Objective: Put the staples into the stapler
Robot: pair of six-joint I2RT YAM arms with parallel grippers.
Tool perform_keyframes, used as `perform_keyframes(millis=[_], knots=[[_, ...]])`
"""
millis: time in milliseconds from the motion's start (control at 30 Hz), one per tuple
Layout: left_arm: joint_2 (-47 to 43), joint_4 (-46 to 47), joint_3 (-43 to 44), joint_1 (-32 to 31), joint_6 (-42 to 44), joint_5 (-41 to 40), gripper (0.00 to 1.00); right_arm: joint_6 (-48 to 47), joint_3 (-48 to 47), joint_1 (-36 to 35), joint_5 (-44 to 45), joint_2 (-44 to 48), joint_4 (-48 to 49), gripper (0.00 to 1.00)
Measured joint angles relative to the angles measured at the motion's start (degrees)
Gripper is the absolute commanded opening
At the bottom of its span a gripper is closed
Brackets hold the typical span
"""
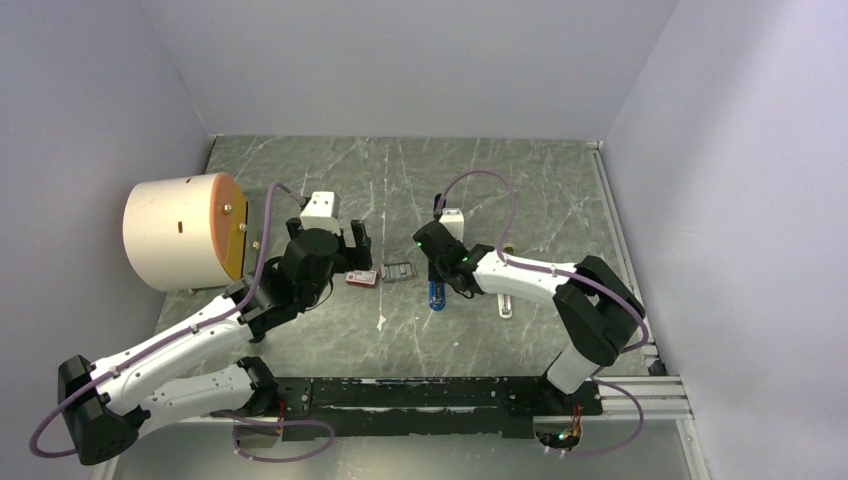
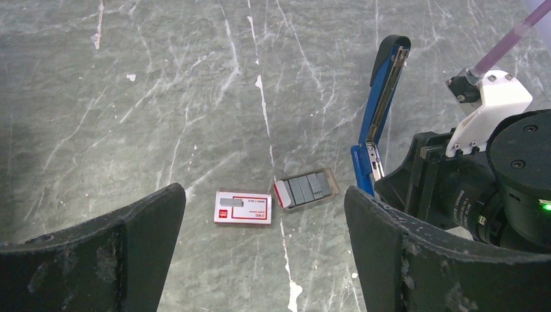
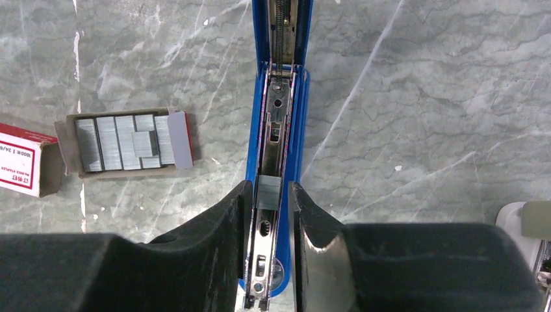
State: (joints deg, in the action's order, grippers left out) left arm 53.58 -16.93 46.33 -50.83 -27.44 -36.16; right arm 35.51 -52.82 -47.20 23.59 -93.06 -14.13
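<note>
The blue stapler (image 1: 436, 294) (image 2: 383, 91) lies opened flat on the table, its metal channel facing up (image 3: 300, 117). A short grey block of staples (image 3: 268, 191) sits in that channel. My right gripper (image 3: 269, 187) (image 1: 440, 280) straddles the block, its jaws slightly apart with a thin gap on each side. The rest of the staples fill a small open tray (image 3: 123, 144) (image 2: 305, 190) (image 1: 397, 272) left of the stapler. My left gripper (image 2: 263, 214) (image 1: 328, 238) hangs wide open above the table, behind and to the left of the tray, holding nothing.
The red and white box sleeve (image 2: 243, 207) (image 1: 362, 278) (image 3: 19, 168) lies just left of the tray. A large beige cylinder (image 1: 185, 232) stands at the left. A pale bar (image 1: 505, 300) lies under the right arm. Grey walls enclose the table.
</note>
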Motion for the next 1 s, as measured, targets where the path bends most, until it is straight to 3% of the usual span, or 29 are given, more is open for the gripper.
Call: perform_keyframes(millis=[533, 833, 1000], knots=[[0.0, 0.0, 0.0, 0.0, 0.0, 0.0, 0.97, -1.0, -4.8, 0.7, 0.3, 0.6, -1.7, 0.36], [0.0, -0.1, 0.0, 0.0, -1.2, 0.6, 0.97, -1.3, -9.0, 4.5, 0.0, 3.1, -4.6, 0.67], [-0.1, 0.0, -0.8, 0.0, -4.5, 3.5, 0.97, -2.9, -13.8, 6.3, 0.3, 2.3, -6.5, 0.73]])
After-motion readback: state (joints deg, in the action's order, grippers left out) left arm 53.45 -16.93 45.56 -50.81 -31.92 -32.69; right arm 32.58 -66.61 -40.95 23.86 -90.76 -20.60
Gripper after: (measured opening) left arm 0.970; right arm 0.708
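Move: The open stapler's raised lid is what the right hand goes for next: its middle is about 10 cm ahead and roughly 3 cm above, with no sideways offset. The staple strip lies in the magazine right between the right fingertips. The tray of staples is some 8 cm left and 2 cm farther out, the beige stapler about 14 cm right and 1 cm back, both slightly lower. From the left hand, the lid is about 13 cm ahead, 16 cm right and 15 cm below. Up off the magazine, gently at first and then faster, the right hand rises about 9 cm and swings forward some 6 cm towards the stapler's raised lid. Its fingers, already slack around the staple strip, leave the strip behind and spread from about a third to nearly three-quarters open, while the wrist tips the fingertips slightly forward and up. ##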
